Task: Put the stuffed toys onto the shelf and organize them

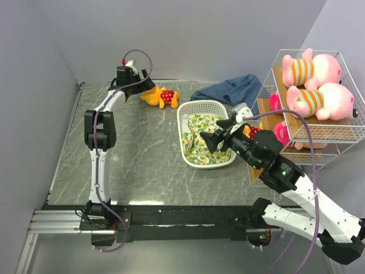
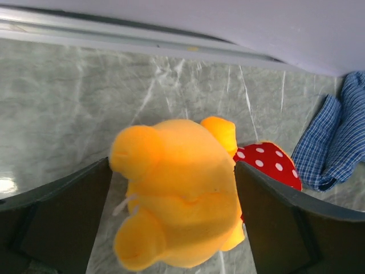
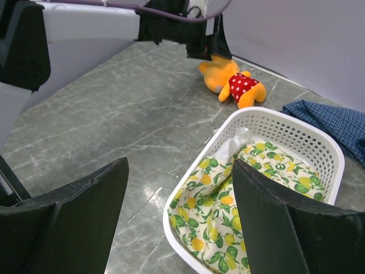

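Note:
A yellow-orange bear [image 1: 161, 97] in a red dotted shirt lies on the table near the back wall. My left gripper [image 1: 145, 85] stands open astride its head. In the left wrist view the bear's head [image 2: 177, 188] fills the gap between the fingers of the left gripper [image 2: 172, 162]. The shelf [image 1: 331, 131] stands at the right, with two pink pigs [image 1: 313, 68] [image 1: 319, 101] on its top tier and pink-clad dolls [image 1: 283, 134] lower down. My right gripper [image 1: 215, 132] [image 3: 179, 162] hangs open and empty over the basket. The right wrist view shows the bear [image 3: 231, 83] far off.
A white slotted basket [image 1: 188, 108] [image 3: 285, 117] holding a lemon-print cloth [image 1: 202, 140] [image 3: 245, 200] sits mid-table. Blue checked fabric [image 1: 231, 90] [image 2: 336, 142] [image 3: 336, 120] lies behind it, close to the bear. The back wall rises right behind the left gripper.

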Controlling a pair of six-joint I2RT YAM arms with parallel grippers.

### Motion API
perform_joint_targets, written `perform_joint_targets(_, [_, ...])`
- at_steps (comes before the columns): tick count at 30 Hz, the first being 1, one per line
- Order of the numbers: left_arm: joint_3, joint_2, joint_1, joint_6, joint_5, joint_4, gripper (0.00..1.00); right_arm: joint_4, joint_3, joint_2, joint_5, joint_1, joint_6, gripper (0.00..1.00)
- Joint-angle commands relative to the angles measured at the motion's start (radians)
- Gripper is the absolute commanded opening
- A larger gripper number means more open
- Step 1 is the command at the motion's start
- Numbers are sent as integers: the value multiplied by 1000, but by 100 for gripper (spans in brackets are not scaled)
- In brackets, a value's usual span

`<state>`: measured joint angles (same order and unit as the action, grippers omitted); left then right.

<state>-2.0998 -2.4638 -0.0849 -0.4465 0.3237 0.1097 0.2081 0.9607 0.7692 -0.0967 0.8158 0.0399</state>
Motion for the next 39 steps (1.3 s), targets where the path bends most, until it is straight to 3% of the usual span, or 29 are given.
perform_joint_targets(1, [-4,-4,-30,29,-26,-5,90,-56,3,-14,-2,0,0,80])
perform_joint_targets(2, [18,5,-30,28,-50,-11,85,-61,1,-16,2,0,0,80])
perform_joint_targets(5, [83,48,-30,45,-99,2,56,-76,-7,-18,25,0,8,80])
perform_joint_targets(6, [93,75,-29,51,-116,16,36,-67,-1,-15,41,0,11,80])
perform_joint_targets(8, [145,115,-27,69,-164,45,13,-59,12,-8,55,2,15,80])
perform_joint_targets(10, [222,193,-23,69,-170,48,1,-56,16,-5,72,0,26,80])
perform_joint_targets(17, [567,531,19,5,-83,-30,1,-44,49,25,22,0,176,80])
perform_joint_targets(24, [898,866,31,-44,-84,-48,1,-22,30,32,118,2,299,79])
perform_joint_targets(28, [965,983,28,-69,1,-56,1,-56,-17,10,158,2,333,79])
perform_joint_targets(33, [1240,1294,28,-187,158,-339,1,-93,4,39,233,2,458,79])
perform_joint_targets(39, [1347,1511,28,-381,330,-546,1,-314,-23,79,285,2,662,79])
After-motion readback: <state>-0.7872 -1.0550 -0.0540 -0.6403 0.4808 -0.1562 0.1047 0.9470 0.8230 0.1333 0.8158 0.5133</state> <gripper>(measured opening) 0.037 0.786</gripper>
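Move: The yellow toy in the red dotted shirt lies at the left fingertips, its head already between the open fingers; its middle is about 6 cm to the right, 2 cm back and 5 cm lower. The basket is some 26 cm right and 20 cm back of the left hand, the blue cloth roughly 38 cm right and about level. From the right hand, the toy lies about 41 cm ahead, 24 cm left and 29 cm below. The left hand sinks about 3 cm over the yellow toy's head, shuts its wide-open fingers to pinch the head's soft stuff, then draws back some 30 cm and rises about 20 cm from its low point, keeping the pinch and finally tipping the fingers upward. Meanwhile the right hand, fingers staying open and empty, shifts about 5 cm left and 3 cm back towards the toy being brought, rolling its left side up by nearly 30 degrees and swinging counter-clockwise. ##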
